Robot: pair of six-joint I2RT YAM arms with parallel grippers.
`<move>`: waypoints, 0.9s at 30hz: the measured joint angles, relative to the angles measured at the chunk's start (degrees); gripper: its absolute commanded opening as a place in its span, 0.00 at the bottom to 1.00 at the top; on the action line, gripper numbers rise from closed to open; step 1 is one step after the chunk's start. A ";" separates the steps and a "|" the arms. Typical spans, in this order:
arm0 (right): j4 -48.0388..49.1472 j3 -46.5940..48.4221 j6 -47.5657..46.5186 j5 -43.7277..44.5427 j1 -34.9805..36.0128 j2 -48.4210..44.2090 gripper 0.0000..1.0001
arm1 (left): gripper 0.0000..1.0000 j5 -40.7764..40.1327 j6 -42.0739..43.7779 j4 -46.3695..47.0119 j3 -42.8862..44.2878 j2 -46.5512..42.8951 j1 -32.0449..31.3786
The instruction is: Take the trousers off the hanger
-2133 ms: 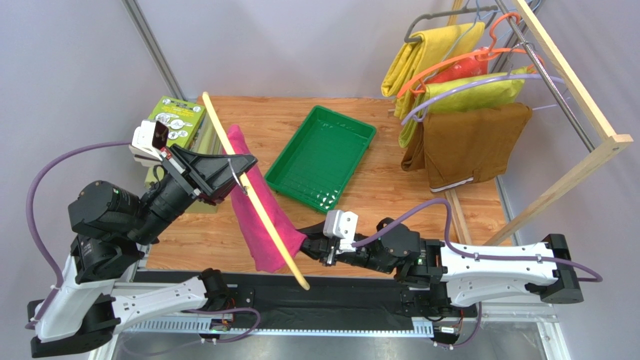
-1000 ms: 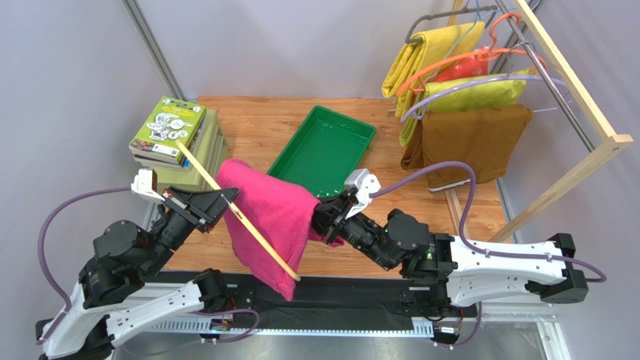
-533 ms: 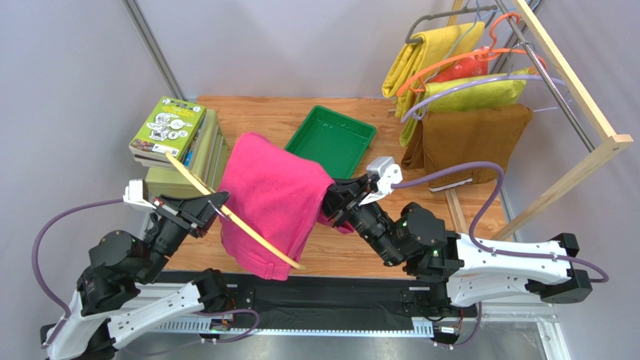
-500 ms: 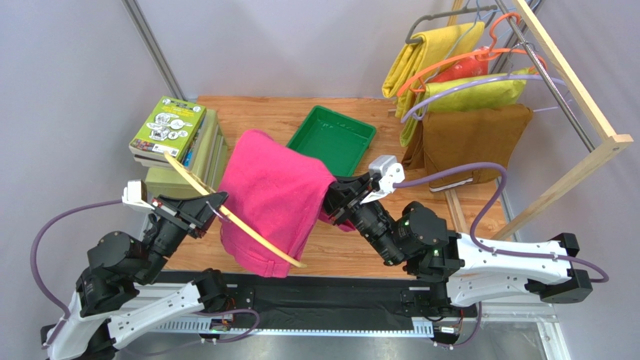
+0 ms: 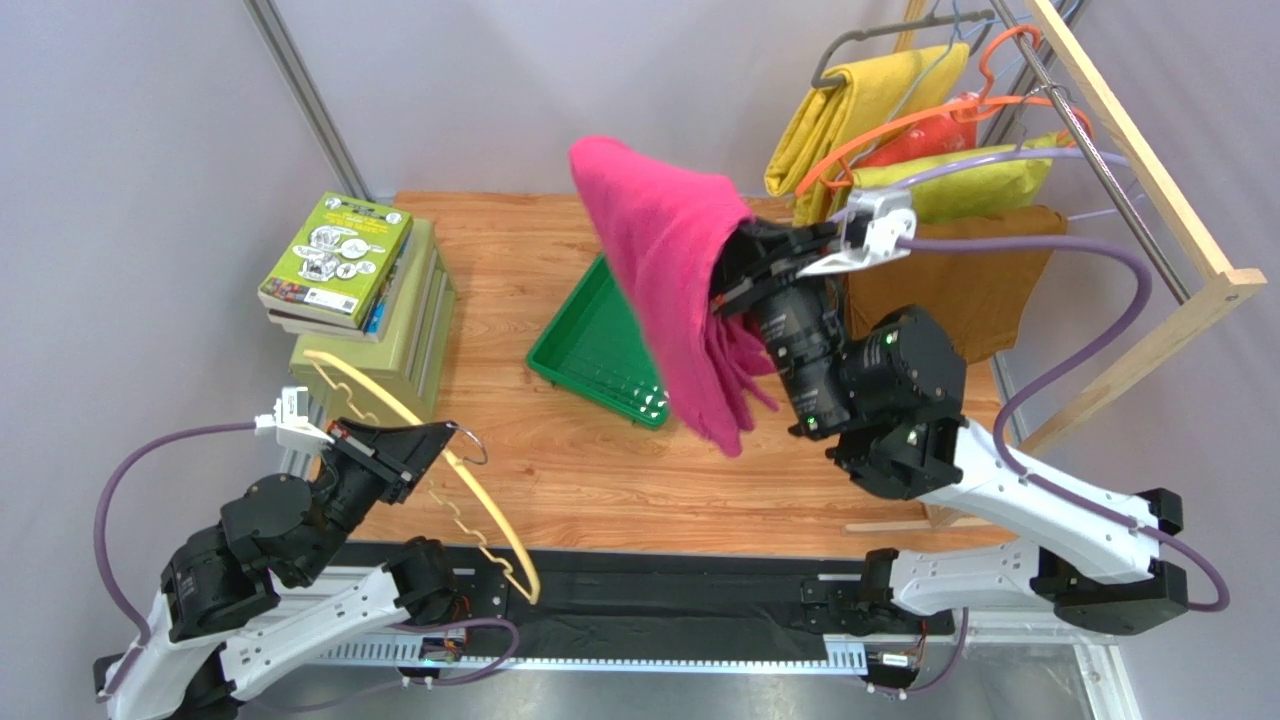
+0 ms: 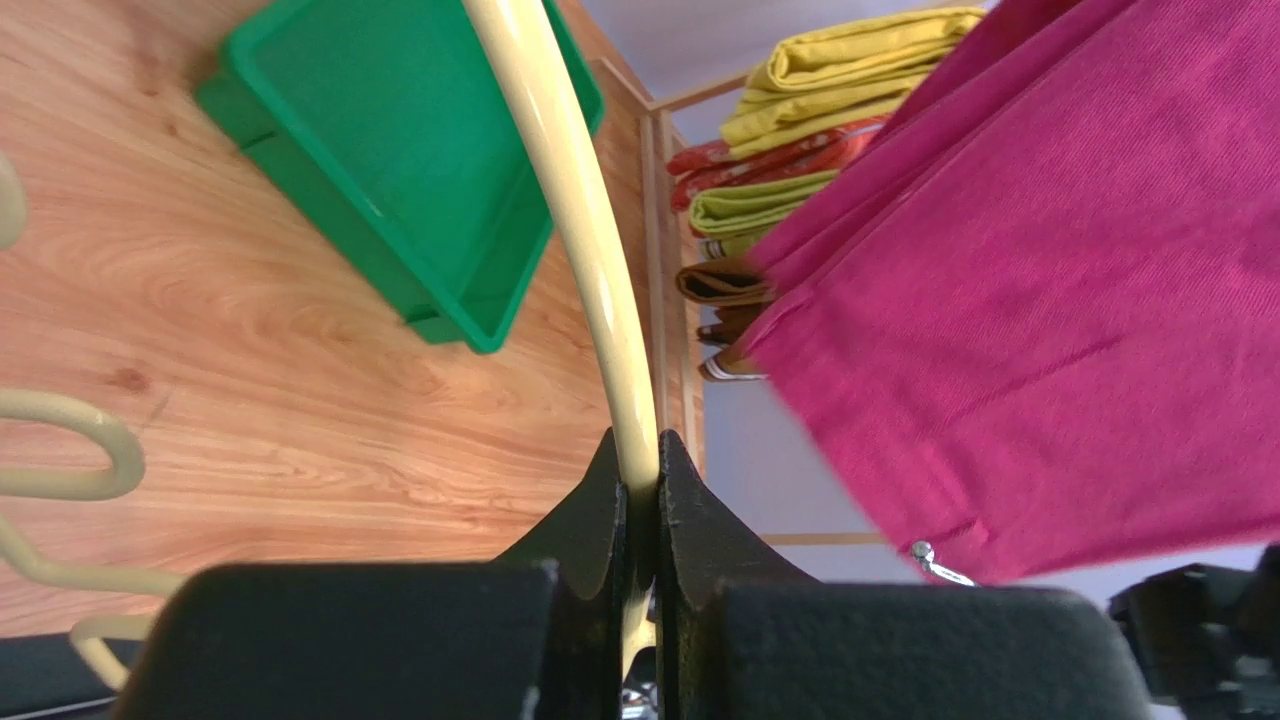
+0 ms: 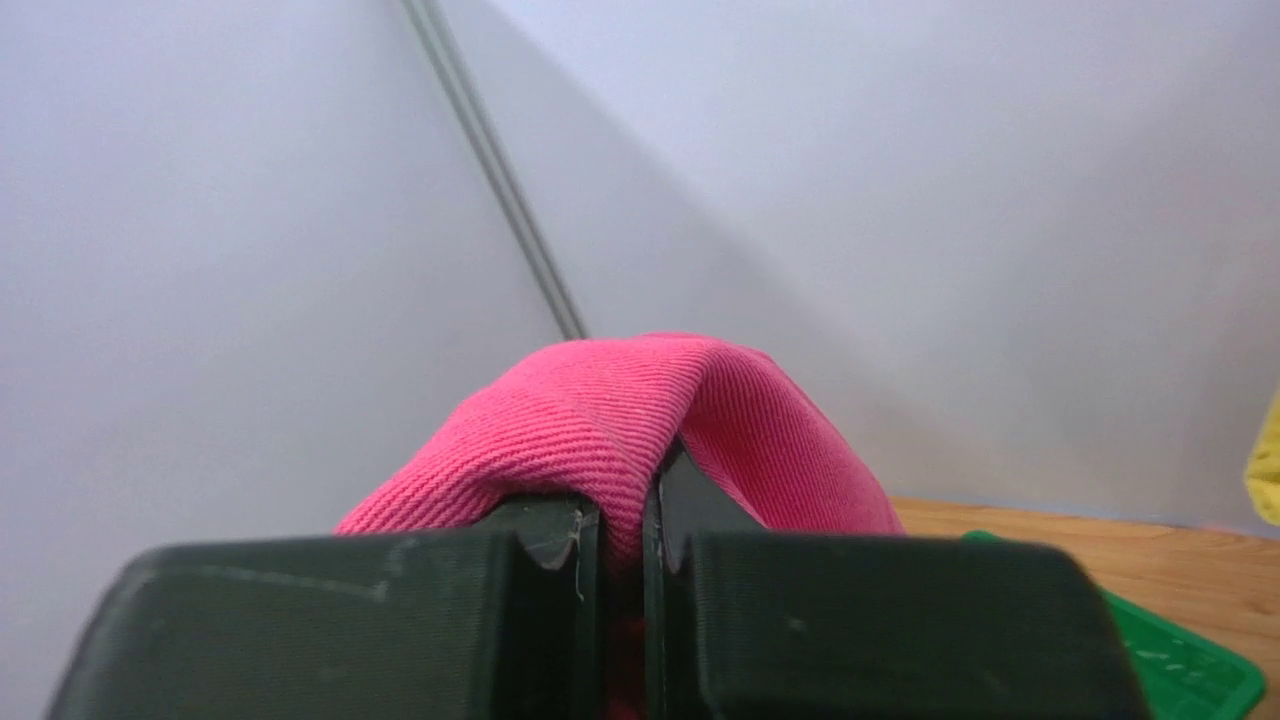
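The magenta-pink trousers hang free in the air over the green tray, clear of the hanger. My right gripper is shut on a fold of them, held high; the pinched fabric bulges over the closed jaws. The cream-yellow hanger is bare, low at the front left, its wavy bar and hook showing. My left gripper is shut on its curved arm, with the trousers at the right of that view.
A green tray lies mid-table under the trousers. A stack of books stands at the left. A wooden rack at the right carries yellow, olive and brown garments on orange and lilac hangers.
My right gripper lifted the trousers up and back right, pulling them off the hanger. My left gripper lowered the bare hanger toward the front left.
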 measured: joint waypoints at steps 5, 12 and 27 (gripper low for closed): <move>-8.50 5.18 4.87 -3.80 -9.97 1.81 0.00 | 0.00 -0.79 0.04 -3.32 0.28 -2.14 0.00; -17.77 5.22 7.10 -10.88 -21.40 8.07 0.00 | 0.00 0.04 1.79 -4.22 4.52 -2.27 0.00; -24.50 4.52 -2.38 -18.29 -33.16 18.29 0.00 | 0.00 2.75 7.43 -0.87 8.28 2.62 0.00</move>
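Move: The right hand already pinches the pink trousers, bunched at the fingers and swung out to its left. The green basket lies about 16 cm ahead of it, 8 cm to its left and some 50 cm below. Hanging on the rack are the yellow trousers, roughly 30 cm ahead, 19 cm right and 22 cm lower, and the brown trousers, 13 cm ahead, 31 cm right and 32 cm lower. From the left hand, the basket is some 24 cm ahead, 20 cm right and 28 cm below. Keeping its pinch on the pink trousers, the right hand sweeps forward about 19 cm and, after barely rising at first, down some 17 cm towards the basket. Its wrist tips the fingers from pointing upward to about level, its left side dropping about 35 degrees. The left hand still grips the bare hanger and lifts it roughly 4 cm. ##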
